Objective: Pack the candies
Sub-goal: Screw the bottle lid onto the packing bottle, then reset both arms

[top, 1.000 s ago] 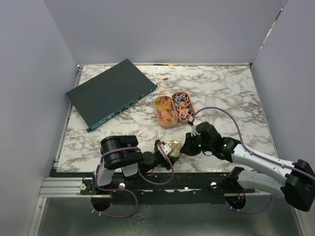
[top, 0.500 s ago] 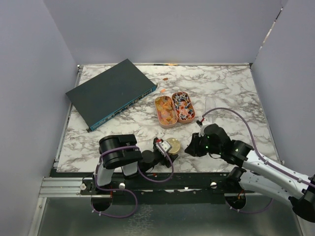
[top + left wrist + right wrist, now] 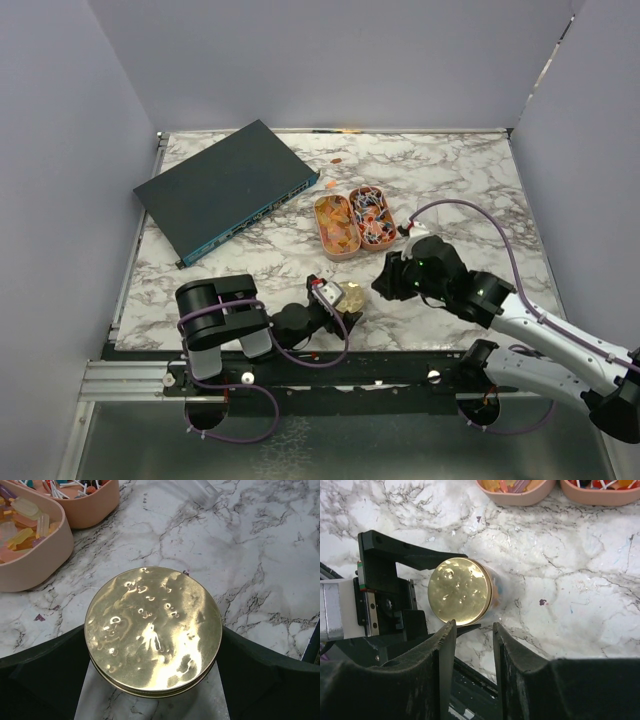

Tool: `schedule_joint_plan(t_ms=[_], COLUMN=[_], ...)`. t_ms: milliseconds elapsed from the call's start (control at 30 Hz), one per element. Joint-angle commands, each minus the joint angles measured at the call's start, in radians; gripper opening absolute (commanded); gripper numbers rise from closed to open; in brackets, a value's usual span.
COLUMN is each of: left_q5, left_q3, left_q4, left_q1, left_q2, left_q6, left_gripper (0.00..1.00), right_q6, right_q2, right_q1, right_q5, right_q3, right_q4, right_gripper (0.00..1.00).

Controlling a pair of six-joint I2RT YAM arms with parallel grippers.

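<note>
The candies lie in two peach oval trays: orange-yellow ones (image 3: 336,222) (image 3: 20,520) in the left tray (image 3: 330,247), mixed red, white and purple ones (image 3: 372,213) in the right tray (image 3: 388,240). A jar with a round gold lid (image 3: 351,296) (image 3: 155,630) (image 3: 459,591) stands near the table's front edge. My left gripper (image 3: 340,298) (image 3: 154,630) is open, with a finger close on either side of the lid. My right gripper (image 3: 388,283) (image 3: 473,625) hovers just right of the jar, its jaws a little apart with nothing between them.
A dark flat network box (image 3: 228,190) lies at the back left. A stray candy (image 3: 337,160) sits behind the trays. A clear plastic piece (image 3: 197,491) lies beyond the jar. The trays' rims (image 3: 515,499) run along the top of the right wrist view.
My right gripper has drawn back from the gold lid and its jaws have parted. The left jaws have widened around the jar, and the left arm's base has swung left.
</note>
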Motion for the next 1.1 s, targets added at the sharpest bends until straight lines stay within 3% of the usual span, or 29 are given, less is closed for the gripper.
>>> schedule_joint_plan(t_ms=[0, 300, 433, 567, 833, 1067], left_q5=[-0.043, -0.100, -0.131, -0.146, -0.105, -0.143], left_q3=[-0.019, -0.034, 0.026, 0.023, 0.065, 0.185], left_q4=[-0.068, -0.249, -0.540, -0.667, -0.987, -1.276], left_q1=[-0.012, -0.038, -0.039, -0.046, -0.046, -0.044], left_q2=[-0.051, -0.190, -0.299, -0.437, -0.654, -0.783], left_q6=[-0.010, -0.019, -0.043, -0.066, -0.113, -0.178], left_gripper=[0.99, 0.99, 0.99, 0.99, 0.99, 0.99], right_q6=[-0.046, -0.080, -0.096, -0.108, -0.136, -0.158], right_q2=[0.013, 0.027, 0.042, 0.050, 0.061, 0.056], right_q1=[0.004, 0.004, 0.005, 0.004, 0.005, 0.005], right_q5=[0.055, 0.087, 0.097, 0.123, 0.181, 0.262], right_q3=[0.048, 0.098, 0.119, 0.131, 0.168, 0.208], right_q4=[-0.017, -0.030, -0.034, -0.032, -0.047, -0.057], right_gripper=[0.40, 0.44, 0.44, 0.47, 0.65, 0.89])
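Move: The packing bottle, its gold lid on, stands between the left gripper's open fingers: the lid is about 1 cm ahead, 2 cm to the right and 1 cm above that hand. From the right gripper the lid lies some 3 cm back, 5 cm left and 8 cm below. The gummy box is roughly 13 cm ahead and 8 cm left of the right gripper; the lollipop box is about 15 cm straight ahead of it, both some 11 cm lower. Back the left gripper off the lidded bottle with its fingers kept wide open, up about 5 cm and nearly as far left, drawing slightly back and tilting a little so that the fingers clear the lid. Meanwhile lift the right gripper up and forward, away from the lid, tipping its fingers up some 10 degrees and spreading them from under half to nearly wide open. ##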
